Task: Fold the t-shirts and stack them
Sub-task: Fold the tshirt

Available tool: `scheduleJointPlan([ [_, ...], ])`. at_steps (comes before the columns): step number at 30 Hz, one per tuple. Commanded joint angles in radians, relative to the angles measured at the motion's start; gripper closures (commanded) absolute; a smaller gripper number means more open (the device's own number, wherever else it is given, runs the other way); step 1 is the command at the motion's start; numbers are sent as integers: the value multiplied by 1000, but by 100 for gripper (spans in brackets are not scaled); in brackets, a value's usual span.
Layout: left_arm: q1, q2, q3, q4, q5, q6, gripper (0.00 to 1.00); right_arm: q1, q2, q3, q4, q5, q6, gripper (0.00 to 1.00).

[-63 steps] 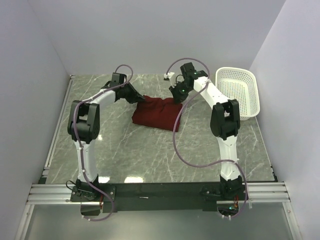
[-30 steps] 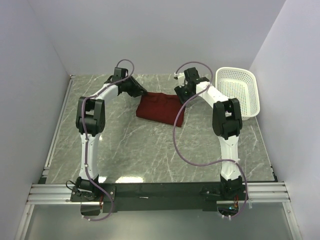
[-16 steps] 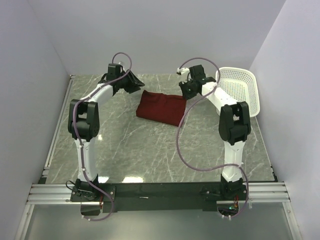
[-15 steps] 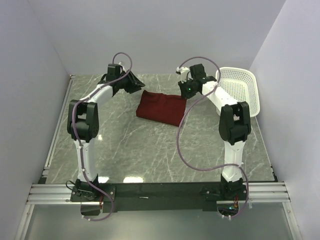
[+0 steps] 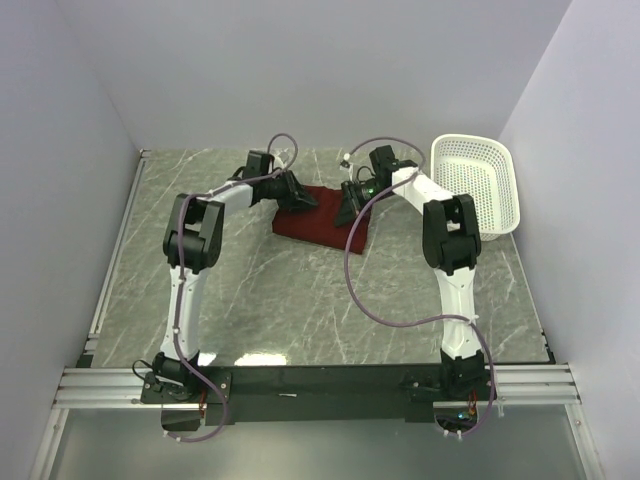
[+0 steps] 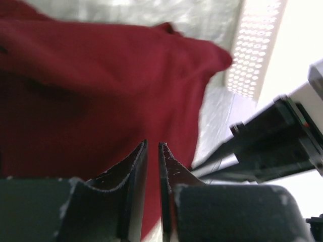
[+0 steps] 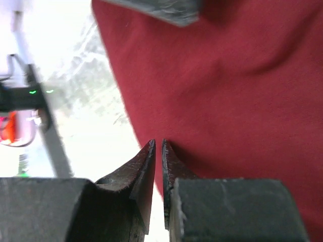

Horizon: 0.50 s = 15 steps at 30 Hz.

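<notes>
The maroon t-shirt (image 5: pixel 318 226) lies folded into a small block on the marble table, toward the back. My left gripper (image 5: pixel 303 202) hovers over the block's far middle part, my right gripper (image 5: pixel 346 208) over its middle, just right of centre. In the left wrist view the t-shirt (image 6: pixel 101 75) fills the frame behind the left gripper (image 6: pixel 152 144). Its jaws stand almost together with a thin slit and no cloth in it. The right gripper (image 7: pixel 157 142) looks the same, over the t-shirt.
A white perforated basket (image 5: pixel 482 190) stands at the back right, close beside the right arm; it also shows as the basket (image 6: pixel 255 50) in the left wrist view. Grey walls enclose the table on three sides. A metal rail (image 5: pixel 320 380) runs along the near edge.
Both grippers had been slightly higher and farther toward the back wall with shut jaws; they have now come down a little and inward over the shirt's middle and opened to a slit. The shirt stays folded.
</notes>
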Motion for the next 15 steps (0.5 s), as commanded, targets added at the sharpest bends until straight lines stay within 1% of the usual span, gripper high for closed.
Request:
scheduleJointPlan([
  [1,6,49,90,34,64,-11,80,2,-11,-37,9,-118,62,83],
  [3,8,98,150,-6,40,-14,80,2,1,-53,-2,-92,63,83],
  [5,17,129,172,15,23,-34,79,0,7,-76,-19,-83,49,84],
  [10,51,146,189,75,-28,-112,79,-10,-8,-178,47,-9,102,84],
  [13,75,150,190,79,-36,-137,78,-16,4,-185,38,9,110,84],
  [15,91,155,198,110,-31,-152,78,-23,9,-197,55,23,122,84],
])
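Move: The left hand is over the far half of the folded t-shirt, whose middle lies about 3 cm back, 2 cm to its right and 5 cm lower. From the right hand, over the shirt's right part, that middle lies some 6 cm left, 1 cm ahead and 5 cm below. The white basket's middle stands roughly 35 cm to the right of the right hand and 9 cm ahead. Back and down together, the right hand brings its shut tips onto the t-shirt near its right, near edge, about 5 cm towards the base and 4 cm lower, tipping down some 15 degrees. The left first dips about 3 cm, then sweeps forward some 5 cm and finally outward left to the shirt's far edge, rising slightly; its fingers stay nearly shut. ##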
